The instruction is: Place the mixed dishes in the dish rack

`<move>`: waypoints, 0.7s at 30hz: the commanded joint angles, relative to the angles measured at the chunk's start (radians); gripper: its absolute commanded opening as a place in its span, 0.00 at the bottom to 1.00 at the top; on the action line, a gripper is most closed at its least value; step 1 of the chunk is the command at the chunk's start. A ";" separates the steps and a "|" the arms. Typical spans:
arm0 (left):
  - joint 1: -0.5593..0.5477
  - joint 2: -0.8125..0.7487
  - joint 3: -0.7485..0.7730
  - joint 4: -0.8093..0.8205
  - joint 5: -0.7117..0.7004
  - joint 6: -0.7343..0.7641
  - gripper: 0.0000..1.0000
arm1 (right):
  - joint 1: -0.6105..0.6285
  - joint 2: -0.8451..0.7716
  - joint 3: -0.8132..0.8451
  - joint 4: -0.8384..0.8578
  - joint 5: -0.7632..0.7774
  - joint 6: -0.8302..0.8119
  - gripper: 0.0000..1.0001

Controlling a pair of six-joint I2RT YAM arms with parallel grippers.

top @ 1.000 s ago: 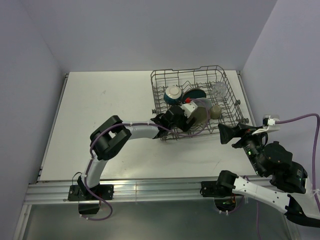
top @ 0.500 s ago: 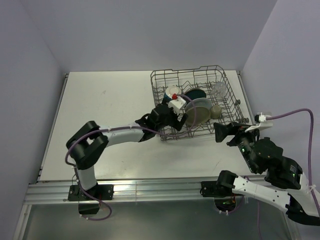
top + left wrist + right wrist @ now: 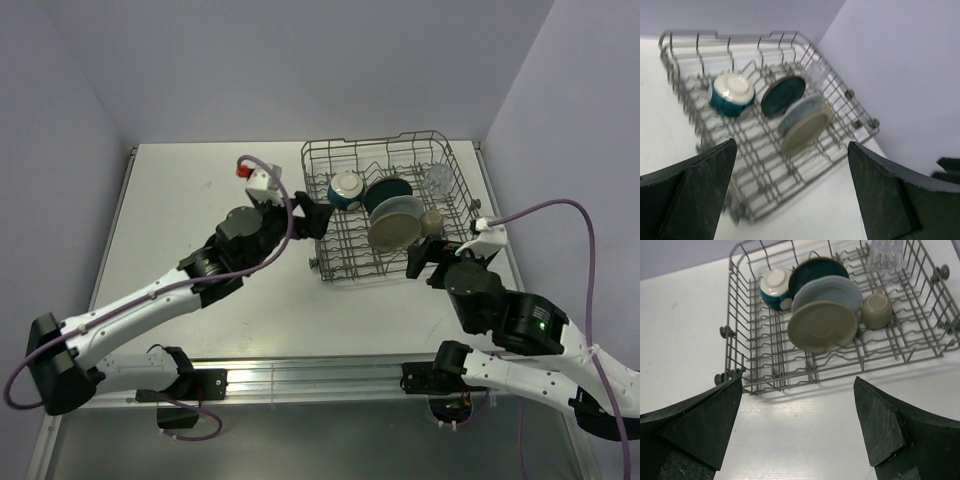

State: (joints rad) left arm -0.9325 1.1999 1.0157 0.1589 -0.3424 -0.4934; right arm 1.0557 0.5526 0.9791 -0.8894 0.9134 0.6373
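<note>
The dish rack (image 3: pixel 345 247) stands at the back right of the table. In it lie the teal bowl (image 3: pixel 346 188) on its side, the dark teal plate (image 3: pixel 390 187), the pale blue plate (image 3: pixel 403 208) and the grey-beige plate (image 3: pixel 392 232) on edge, the small mug (image 3: pixel 431 222) and the clear glass (image 3: pixel 436 178). My left gripper (image 3: pixel 312 216) hangs open and empty just outside the rack's left wall. My right gripper (image 3: pixel 432 258) is open and empty over the rack's near right corner. The right wrist view shows the rack (image 3: pixel 765 365) and the grey-beige plate (image 3: pixel 822 326) ahead of its fingers (image 3: pixel 880 425).
The white table (image 3: pixel 190 210) stretches left of the rack. Lilac walls close in the back and both sides. A purple cable (image 3: pixel 560 215) loops above the right arm. A metal rail (image 3: pixel 300 375) runs along the near edge.
My left gripper has drawn back out of the rack, up and to the left, leaving the plates standing. The right arm has swung left toward the rack's near right corner.
</note>
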 commanded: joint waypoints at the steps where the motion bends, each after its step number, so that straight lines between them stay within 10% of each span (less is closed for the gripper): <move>1: 0.000 -0.112 -0.130 -0.147 -0.035 -0.195 0.99 | 0.000 0.072 -0.016 -0.101 0.062 0.195 1.00; 21: 0.000 -0.947 -0.542 -0.378 0.086 -0.514 0.99 | 0.000 -0.092 -0.298 -0.060 -0.033 0.519 1.00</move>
State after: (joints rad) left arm -0.9318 0.3046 0.5156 -0.1726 -0.2920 -0.9348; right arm 1.0557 0.5053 0.7155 -1.0302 0.8806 1.1107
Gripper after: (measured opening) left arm 0.992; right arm 0.995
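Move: The grey plate, last of the dishes in the rack, lies about 10 cm ahead of the empty left hand, 18 cm to its right and 24 cm below. The clear plate stands roughly 7 cm beyond the grey one and 2 cm farther right; the teal bowl is some 24 cm ahead of the left hand, 7 cm right. From the right hand, the grey plate is about 17 cm ahead, 3 cm left and 19 cm below. Leaving the loaded rack, the open, empty left hand swings back and to the left by about 12 cm each way over bare table, ending slightly lower, its left side rolling down and its fingers tipping down. Meanwhile the right hand, also open and empty, sinks almost straight down about 11 cm in front of the rack, tipping down and turning slightly clockwise. ##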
